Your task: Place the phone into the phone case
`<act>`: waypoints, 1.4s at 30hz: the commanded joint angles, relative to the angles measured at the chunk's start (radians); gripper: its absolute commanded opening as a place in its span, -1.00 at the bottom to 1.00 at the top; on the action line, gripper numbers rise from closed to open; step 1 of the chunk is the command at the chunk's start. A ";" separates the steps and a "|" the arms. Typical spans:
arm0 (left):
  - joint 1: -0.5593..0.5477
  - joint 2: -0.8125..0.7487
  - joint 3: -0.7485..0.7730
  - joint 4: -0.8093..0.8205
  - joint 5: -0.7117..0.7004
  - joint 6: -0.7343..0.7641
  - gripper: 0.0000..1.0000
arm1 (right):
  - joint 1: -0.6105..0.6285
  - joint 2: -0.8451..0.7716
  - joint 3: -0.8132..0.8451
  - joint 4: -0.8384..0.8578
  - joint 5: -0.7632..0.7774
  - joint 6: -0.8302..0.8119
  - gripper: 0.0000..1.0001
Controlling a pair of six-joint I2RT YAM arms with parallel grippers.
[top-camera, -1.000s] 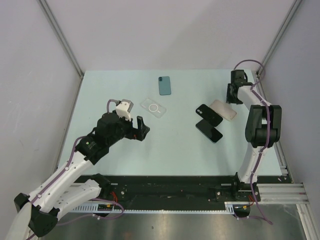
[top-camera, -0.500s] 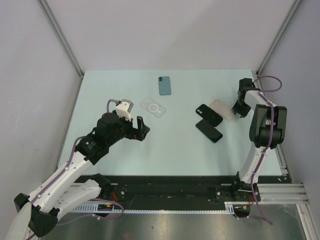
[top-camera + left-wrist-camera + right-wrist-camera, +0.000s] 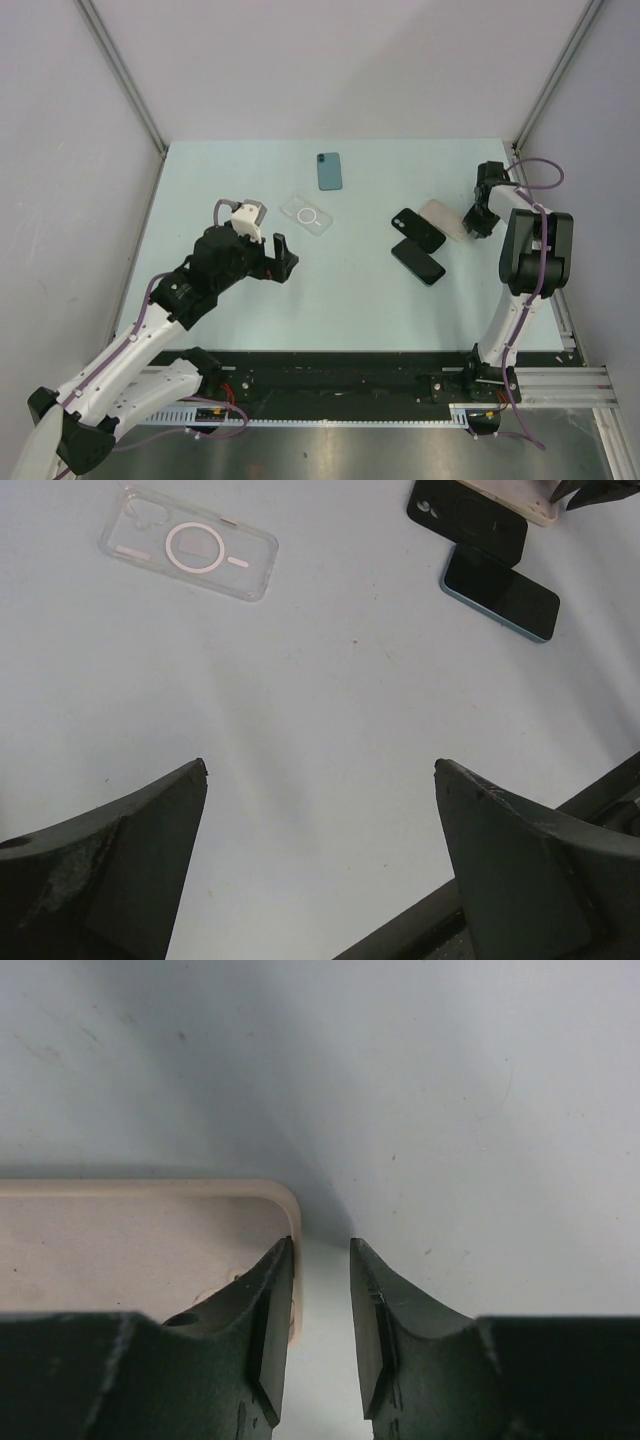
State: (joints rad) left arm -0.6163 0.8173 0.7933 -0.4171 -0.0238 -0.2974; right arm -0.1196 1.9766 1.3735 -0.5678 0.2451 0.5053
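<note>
A beige phone case [image 3: 445,220] [image 3: 130,1250] lies at the right of the table. My right gripper [image 3: 472,222] [image 3: 320,1242] is down at its right end, straddling the rim. One finger is over the case's inside and the other over bare table. The jaws stand a little apart, with a gap beside the rim. A dark phone [image 3: 418,263] [image 3: 500,592] lies screen up just left of the case. A black phone back [image 3: 417,229] [image 3: 468,508] touches the beige case. My left gripper [image 3: 283,255] [image 3: 320,765] hangs wide open over bare table, holding nothing.
A clear case [image 3: 306,214] [image 3: 188,544] with a white ring lies ahead of the left gripper. A teal phone [image 3: 329,171] lies at the back middle. Grey walls close in the table on three sides, with the right wall close beside the right arm.
The right gripper came from the back right down to the beige case's right end, and its jaws have narrowed. The left arm has not moved.
</note>
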 commanded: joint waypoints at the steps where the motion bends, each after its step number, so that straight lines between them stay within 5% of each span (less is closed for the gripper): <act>1: -0.002 -0.006 0.038 -0.011 -0.019 0.014 1.00 | -0.006 -0.045 -0.019 0.042 0.005 0.003 -0.39; 6: -0.003 -0.030 0.029 -0.008 -0.050 0.014 1.00 | -0.005 -0.100 -0.017 0.100 -0.007 -0.088 -1.00; 16: -0.003 -0.171 -0.055 0.072 -0.102 0.076 0.99 | 0.084 -0.334 -0.017 0.183 -0.146 -0.474 -1.00; 21: -0.003 -0.253 -0.095 0.100 -0.123 0.064 0.99 | 0.295 -0.366 -0.019 0.120 -0.208 -0.763 -1.00; 33: -0.003 -0.199 -0.042 0.028 -0.142 0.063 1.00 | 0.629 -0.365 -0.116 0.097 -0.682 -1.292 -1.00; 42: -0.003 -0.204 -0.046 0.035 -0.168 0.047 0.99 | 0.793 -0.243 -0.116 0.108 -0.641 -1.462 -1.00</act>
State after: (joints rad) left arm -0.6163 0.6235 0.7101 -0.3923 -0.1619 -0.2440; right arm 0.6350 1.6939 1.2514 -0.4854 -0.3759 -0.8532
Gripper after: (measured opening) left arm 0.996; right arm 0.010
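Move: The pink case's middle lies about 6 cm to the left of the right hand and 4 cm ahead, a centimetre lower; the fingers already straddle the rim at its near right end. The black case sits some 14 cm left and 1 cm ahead, the black phone 16 cm left and 8 cm back. From the left hand the pink case is about 22 cm ahead, 43 cm right and 21 cm below. Shut the right fingers on the end rim of the pink case, lift it some 15 cm and swing it about 35 cm left over the black case and phone, drawing back and sinking partway as the wrist turns counter-clockwise some 125 degrees. Meanwhile ease the open left hand a few centimetres left and slightly up, tipping its fingers up a little. ##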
